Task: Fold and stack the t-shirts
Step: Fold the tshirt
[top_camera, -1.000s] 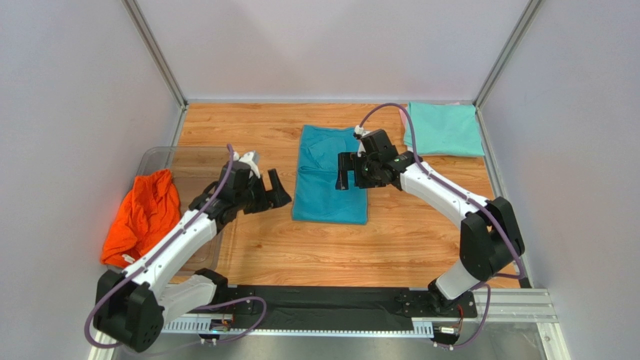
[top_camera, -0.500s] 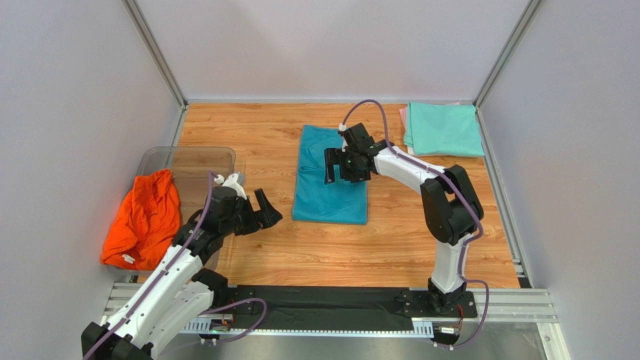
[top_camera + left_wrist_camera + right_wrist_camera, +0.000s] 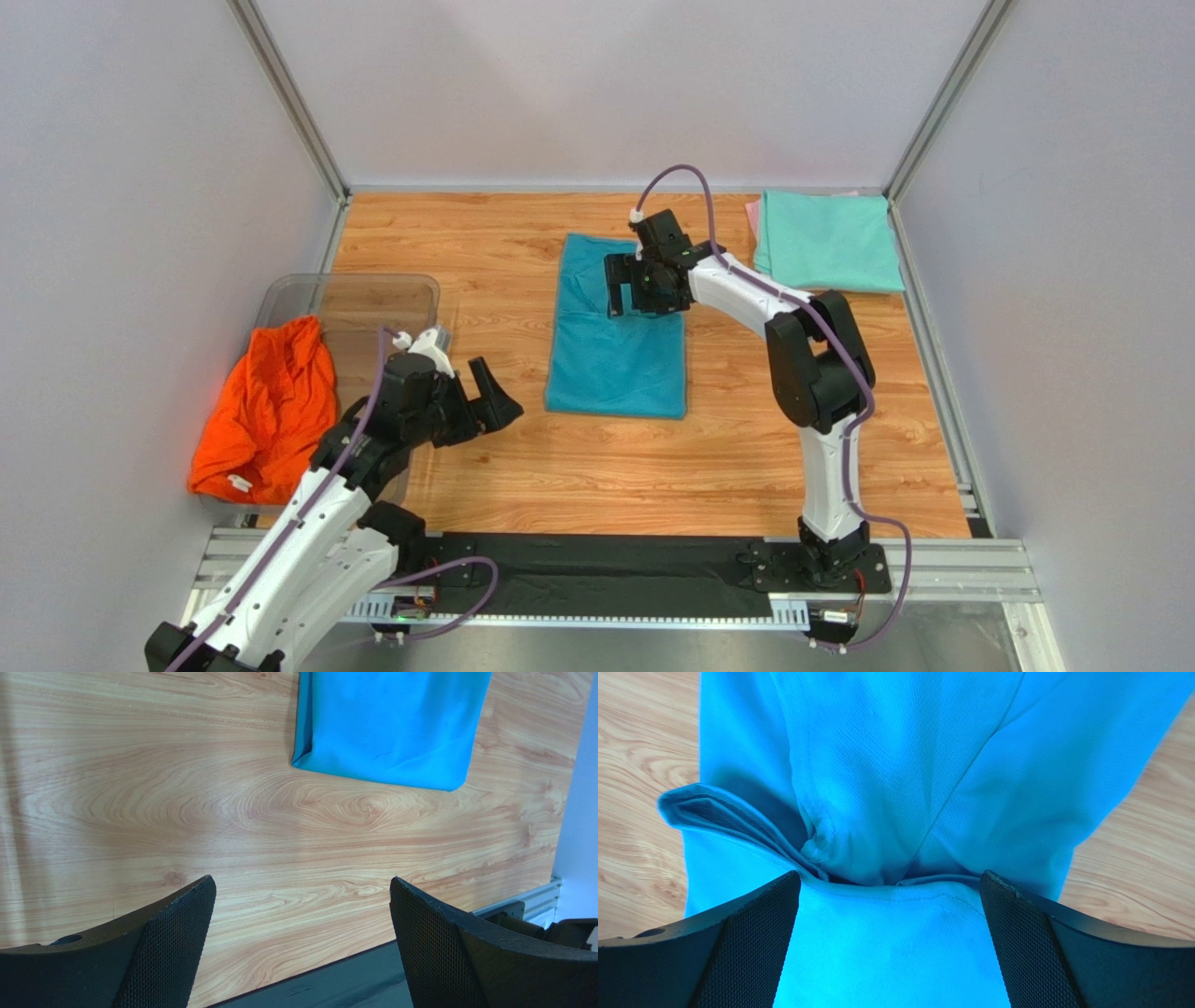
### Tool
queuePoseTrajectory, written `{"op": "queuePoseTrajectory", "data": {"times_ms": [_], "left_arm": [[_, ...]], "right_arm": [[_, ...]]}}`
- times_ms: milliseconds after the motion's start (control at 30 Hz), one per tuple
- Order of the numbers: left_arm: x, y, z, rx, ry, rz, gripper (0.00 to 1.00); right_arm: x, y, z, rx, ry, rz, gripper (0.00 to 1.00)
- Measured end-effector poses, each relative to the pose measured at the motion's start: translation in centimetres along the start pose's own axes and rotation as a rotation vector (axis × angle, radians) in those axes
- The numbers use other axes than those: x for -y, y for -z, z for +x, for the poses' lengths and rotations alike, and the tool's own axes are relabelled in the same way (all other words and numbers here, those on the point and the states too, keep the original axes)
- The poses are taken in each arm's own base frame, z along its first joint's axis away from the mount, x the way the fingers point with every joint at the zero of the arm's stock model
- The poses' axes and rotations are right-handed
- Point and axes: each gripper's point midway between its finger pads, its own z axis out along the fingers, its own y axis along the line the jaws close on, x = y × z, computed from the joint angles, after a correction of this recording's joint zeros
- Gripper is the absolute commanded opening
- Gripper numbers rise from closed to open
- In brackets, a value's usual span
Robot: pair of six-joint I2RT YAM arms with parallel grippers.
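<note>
A teal-blue t-shirt (image 3: 615, 357) lies folded lengthwise in the middle of the table. My right gripper (image 3: 619, 287) is open, low over its far end; the right wrist view shows the jaws wide apart over the blue cloth (image 3: 892, 777), with a folded sleeve on the left. My left gripper (image 3: 494, 401) is open and empty over bare wood left of the shirt, whose near end shows in the left wrist view (image 3: 393, 728). An orange t-shirt (image 3: 267, 406) lies crumpled at the left. A folded mint green t-shirt (image 3: 828, 241) lies at the back right on a pale pink one (image 3: 753, 220).
A clear plastic tub (image 3: 351, 301) stands at the left, the orange shirt draped over its left side. Grey walls close in the table on three sides. A black rail (image 3: 603, 567) runs along the near edge.
My right gripper moved away along the blue shirt toward its far end. My left arm drew back toward the near left, away from the shirt.
</note>
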Motion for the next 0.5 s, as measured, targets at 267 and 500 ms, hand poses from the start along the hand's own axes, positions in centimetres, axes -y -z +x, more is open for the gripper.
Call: {"op": "queuePoseTrajectory", "data": {"times_ms": [267,500], "left_arm": [[2.7,1.4,-3.2,0.079,-0.043,0.061,0.98],[3.4,0.1,-4.4,0.096,-0.075,0.069,0.98]], "right_arm": [[-0.1,11.1,-3.4,0.262,-0.024,0.029,1.0],[2.1,23.4,0.7,0.6,-0.166,-0.012,1.0]]}}
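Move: The blue t-shirt, folded to a narrow strip, lies right under the right gripper, its middle about 2 cm back, 3 cm to the left and 3 cm below; the folded stack is some 12 cm ahead and 27 cm to the right. From the left gripper the t-shirt's middle is about 21 cm ahead, 15 cm to the right and 10 cm below; the clear bin is roughly 8 cm ahead and 21 cm to the left. Lift the open right gripper off the t-shirt's fold, almost straight up at first, then sweep it back and to the right as it climbs, quickly, ending some 18 cm higher. Tip its fingers up about 30 degrees and turn it somewhat clockwise. Meanwhile raise the open left gripper about 4 cm and ease it forward slightly less, fingers tipping up a little. ##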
